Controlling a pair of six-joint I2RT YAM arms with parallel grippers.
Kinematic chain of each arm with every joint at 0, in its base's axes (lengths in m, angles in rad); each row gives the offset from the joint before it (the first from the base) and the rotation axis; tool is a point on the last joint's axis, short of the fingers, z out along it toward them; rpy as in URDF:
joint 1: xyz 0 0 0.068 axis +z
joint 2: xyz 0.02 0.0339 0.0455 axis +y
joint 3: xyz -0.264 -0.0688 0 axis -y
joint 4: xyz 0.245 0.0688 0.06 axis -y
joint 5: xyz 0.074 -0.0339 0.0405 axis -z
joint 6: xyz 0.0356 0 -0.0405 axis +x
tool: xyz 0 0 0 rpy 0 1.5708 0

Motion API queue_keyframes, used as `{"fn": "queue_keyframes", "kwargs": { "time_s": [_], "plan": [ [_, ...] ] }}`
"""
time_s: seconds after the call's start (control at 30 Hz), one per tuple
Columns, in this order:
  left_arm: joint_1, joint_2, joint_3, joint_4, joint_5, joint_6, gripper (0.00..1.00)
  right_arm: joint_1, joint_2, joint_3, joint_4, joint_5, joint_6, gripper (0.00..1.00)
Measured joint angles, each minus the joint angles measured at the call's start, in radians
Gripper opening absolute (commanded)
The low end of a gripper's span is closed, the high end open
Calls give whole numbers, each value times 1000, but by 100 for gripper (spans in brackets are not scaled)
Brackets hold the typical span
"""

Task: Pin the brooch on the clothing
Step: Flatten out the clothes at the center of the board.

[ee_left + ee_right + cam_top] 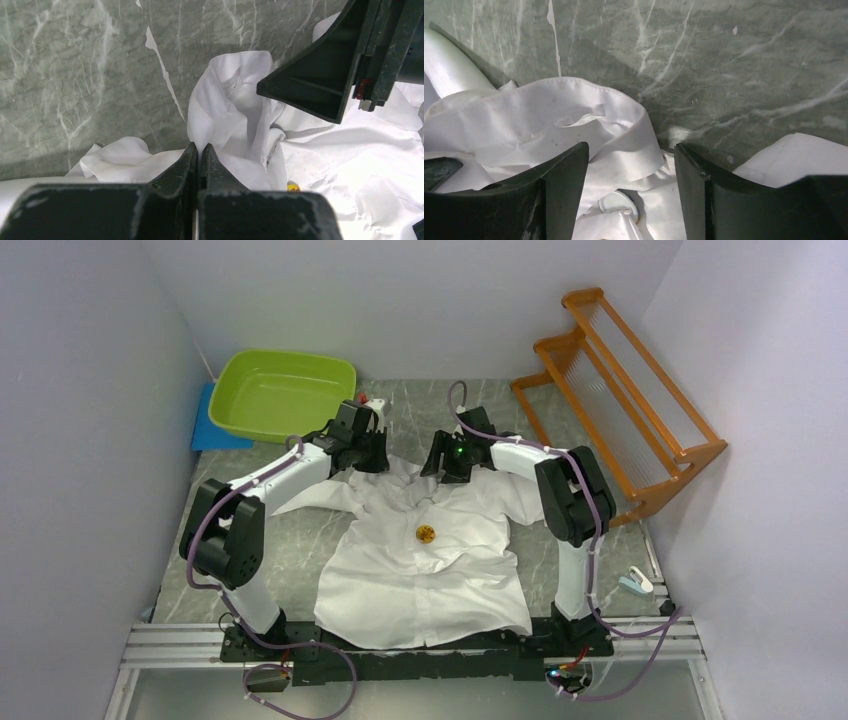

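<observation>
The clothing (425,570), a white shirt, lies spread on the marble table with its collar at the far end. The brooch (426,532), a small gold disc, sits on the shirt's chest; only a yellow sliver of the brooch (293,186) shows in the left wrist view. My left gripper (372,455) is at the collar's left side, and its tips (199,147) are shut on a pinched fold of the clothing (225,110). My right gripper (445,462) is at the collar's right side. It (631,150) stands open over the collar band (574,125), with a white button (619,202) below between the fingers.
A green basin (283,392) on a blue mat (205,430) stands at the back left. An orange wooden rack (620,390) leans at the back right. A small white and blue clip (637,584) lies near the right arm's base. The right finger (320,82) hangs close in the left wrist view.
</observation>
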Motion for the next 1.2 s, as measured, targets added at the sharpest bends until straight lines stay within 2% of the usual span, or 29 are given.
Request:
{"fn": "queue_keyframes", "kwargs": {
  "time_s": [0.1, 0.2, 0.27, 0.3, 0.5, 0.63, 0.87, 1.0, 1.1, 1.17, 1.2],
  "plan": [
    [0, 0, 0, -1, 6, 0, 3, -1, 18, 5, 18, -16, 20, 52],
    [0, 0, 0, -2, 11, 3, 3, -1, 38, 13, 41, -44, 40, 26],
    [0, 0, 0, -2, 12, 6, 3, -2, 47, 17, 50, -65, 49, 5],
    [0, 0, 0, -2, 11, 8, 3, -2, 48, 18, 53, -73, 51, 0],
    [0, -1, 3, -2, 11, 31, 3, -23, 35, 38, 41, -88, 23, 0],
    [0, 4, 45, -7, 7, 50, 3, -51, -30, 57, 4, -54, -24, 0],
    [16, 120, 286, -14, -38, 78, 2, -116, -176, 135, 13, 96, -115, 0],
    [34, 220, 401, 1, -52, 86, 3, -143, -160, 197, 48, 129, -144, 0],
    [41, 302, 480, 13, -76, 91, 3, -155, -89, 275, 60, 132, -159, 0],
    [45, 355, 529, 19, -101, 105, 9, -164, -13, 348, 64, 125, -161, 0],
    [47, 380, 554, 20, -114, 111, 18, -168, 27, 383, 69, 121, -158, 0]
  ]
}}
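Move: My left hand already holds the shirt's left collar side; the bare board it is bound for lies about 15 cm ahead, 2 cm right and 10 cm below, with the green basin some 20 cm left and 14 cm ahead. For my right hand the loose collar edge is between its open fingers, roughly 1 cm ahead and 1 cm left at finger height; from it the silver brooch lies 5 cm back and 2 cm left, the gold brooch 11 cm back and 2 cm left, both slightly below. I ease my right hand a little left and shut its fingers on the collar edge while my left keeps its pinch and waits. Then both hands pull the collar forward about 15 cm, away from the hem; my right also climbs some 15 cm, swings right to spread the collar and tips its fingers up about 30 degrees, and both start sinking again towards the end. ##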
